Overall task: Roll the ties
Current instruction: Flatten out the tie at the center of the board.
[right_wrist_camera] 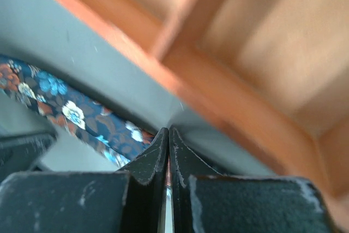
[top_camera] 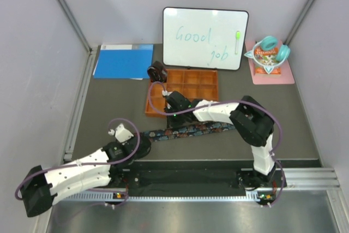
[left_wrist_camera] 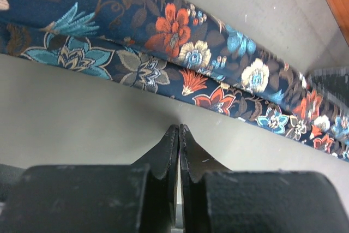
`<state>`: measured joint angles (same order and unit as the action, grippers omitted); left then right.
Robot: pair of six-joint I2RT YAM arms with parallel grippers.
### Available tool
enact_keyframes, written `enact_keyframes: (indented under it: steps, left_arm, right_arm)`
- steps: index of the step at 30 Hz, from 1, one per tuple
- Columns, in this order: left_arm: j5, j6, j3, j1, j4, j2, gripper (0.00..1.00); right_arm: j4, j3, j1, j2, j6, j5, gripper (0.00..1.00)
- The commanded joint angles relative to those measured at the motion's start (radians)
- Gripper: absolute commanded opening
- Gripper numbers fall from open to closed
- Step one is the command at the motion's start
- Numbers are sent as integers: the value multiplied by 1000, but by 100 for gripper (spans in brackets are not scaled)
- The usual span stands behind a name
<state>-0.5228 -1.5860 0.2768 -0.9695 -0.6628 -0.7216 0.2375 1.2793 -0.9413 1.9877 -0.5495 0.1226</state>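
A dark navy tie (top_camera: pixel 191 130) with a floral print lies flat in a long strip across the table, in front of the orange tray. In the left wrist view this tie (left_wrist_camera: pixel 180 53) runs just beyond the tips of my left gripper (left_wrist_camera: pixel 179 126), which is shut with nothing in it. Seen from above, my left gripper (top_camera: pixel 142 144) sits at the strip's left end. My right gripper (right_wrist_camera: pixel 168 129) is shut and empty, hovering by the tray's near edge (right_wrist_camera: pixel 218 91), with the tie (right_wrist_camera: pixel 71 113) just in front of it. A dark rolled tie (top_camera: pixel 157 72) sits by the tray's far left corner.
The orange compartment tray (top_camera: pixel 188 88) stands behind the strip, where my right gripper (top_camera: pixel 167 102) reaches. A whiteboard (top_camera: pixel 205 38) leans at the back. A blue folder (top_camera: pixel 123 61) lies back left. A pink mat with teal headphones (top_camera: pixel 268 58) lies back right.
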Motion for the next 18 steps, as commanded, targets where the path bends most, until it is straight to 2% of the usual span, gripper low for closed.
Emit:
enact_keyframes:
  steps: [1, 7, 16, 18]
  left_arm:
    - [-62, 34, -1, 0, 71, -44, 6]
    - [-103, 83, 7, 2, 115, -91, 7]
    - [-91, 164, 1, 2, 222, -200, 7]
    - [-91, 191, -7, 2, 297, -231, 7]
  right_arm:
    - [5, -136, -11, -75, -26, -18, 0]
    - [-27, -251, -10, -156, -44, -27, 0]
    - [25, -276, -10, -216, -41, -90, 0]
    - [36, -293, -7, -240, -44, -113, 0]
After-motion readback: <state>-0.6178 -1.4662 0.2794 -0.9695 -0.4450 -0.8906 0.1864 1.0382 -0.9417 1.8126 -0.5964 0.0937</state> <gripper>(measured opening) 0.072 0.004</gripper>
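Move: The nearest stretch of the loosely folded tie lies about 4 cm ahead of the left hand, neither left nor right of it, about 1 cm below. For the right hand, the stretch at its fingers has its middle about 2 cm back, straight behind and 1 cm below. The wooden tray's middle is roughly 13 cm ahead and 6 cm right of the right hand; the rolled tie at its far-left corner is some 20 cm ahead and 5 cm left. With both grippers staying shut and low, draw the right one back and to the right about 5 cm, away from the tray, its tips still against the tie's far edge and pushing that edge back. Meanwhile slide the left one forward some 3 cm, drifting a little right as its fingers tip slightly up, until its tips meet the tie's near edge and nudge it. ##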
